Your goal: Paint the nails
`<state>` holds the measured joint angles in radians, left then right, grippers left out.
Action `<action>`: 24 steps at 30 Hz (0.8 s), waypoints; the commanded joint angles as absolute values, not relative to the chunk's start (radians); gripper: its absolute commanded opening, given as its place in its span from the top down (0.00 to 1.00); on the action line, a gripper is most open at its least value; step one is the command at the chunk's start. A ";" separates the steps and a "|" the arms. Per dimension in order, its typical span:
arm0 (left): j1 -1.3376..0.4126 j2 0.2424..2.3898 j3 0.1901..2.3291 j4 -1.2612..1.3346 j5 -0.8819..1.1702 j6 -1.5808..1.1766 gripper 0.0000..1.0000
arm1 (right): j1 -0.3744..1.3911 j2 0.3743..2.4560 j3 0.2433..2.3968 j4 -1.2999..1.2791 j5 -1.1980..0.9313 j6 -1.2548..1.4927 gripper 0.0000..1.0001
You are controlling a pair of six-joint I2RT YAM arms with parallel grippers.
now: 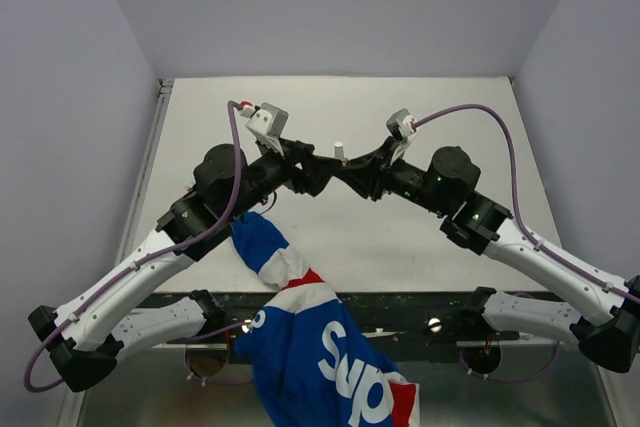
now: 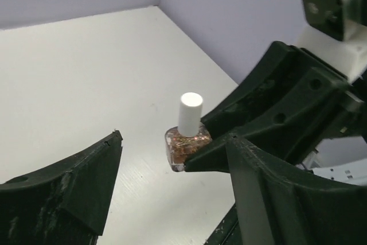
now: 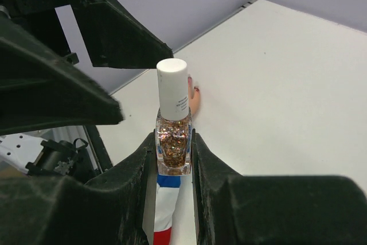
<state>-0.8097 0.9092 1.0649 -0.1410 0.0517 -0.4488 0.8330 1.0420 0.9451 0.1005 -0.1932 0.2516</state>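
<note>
A small clear polish bottle point(image 3: 174, 150) full of coppery glitter, with a white cap point(image 3: 172, 87), stands upright between the fingers of my right gripper point(image 3: 173, 137), which is shut on its glass body. Just behind the cap lies a bare fingertip of the hand point(image 3: 195, 102), showing one reddish nail point(image 3: 196, 89); the other nails are hidden. The blue, white and red sleeve point(image 1: 300, 317) runs under my left arm. My left gripper point(image 2: 175, 137) is open, its tips just short of the bottle point(image 2: 186, 147) and facing it. Both grippers meet at the table's middle by the cap point(image 1: 340, 150).
The white table point(image 1: 450, 117) is walled by pale lilac panels on three sides. A dark rail point(image 1: 400, 302) crosses the near edge between the arm bases. Purple cables loop over both wrists.
</note>
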 commanded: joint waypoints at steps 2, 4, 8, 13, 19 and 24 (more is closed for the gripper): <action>-0.828 0.977 1.127 -0.133 -0.129 -0.489 0.25 | 0.853 1.048 0.959 0.086 -0.078 0.218 0.99; -0.831 1.008 1.149 -0.143 -0.135 -0.489 0.27 | 0.854 1.051 0.953 0.083 -0.069 0.213 0.99; -0.831 1.032 1.158 -0.112 -0.132 -0.494 0.32 | 0.859 1.055 0.943 0.074 -0.051 0.204 0.99; -0.833 1.064 1.172 -0.110 -0.109 -0.506 0.37 | 0.861 1.060 0.939 0.066 -0.035 0.193 0.99; -0.841 1.118 1.200 -0.129 -0.078 -0.518 0.41 | 0.864 1.071 0.936 0.064 -0.015 0.187 0.99; -0.845 1.144 1.207 -0.129 -0.075 -0.518 0.48 | 0.867 1.071 0.931 0.061 -0.005 0.179 0.99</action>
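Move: The white cap of the nail polish bottle stands upright about 3 cm ahead of the left gripper and 3 cm to its right, nearly level with it. The glass bottle body is straight below the cap, roughly 4 cm lower than the left gripper, pinched in the right gripper's fingertips. From the right gripper, the cap is directly overhead, some 4 cm up. Bring the open left gripper forward about 5 cm, bearing right and a little down, so that its fingers pass to either side of the white cap. Close them about a third on the way, without shutting. Keep the bottle pinched in the right gripper while easing it down and forward, roughly 3 cm in all, with a slight clockwise turn. ##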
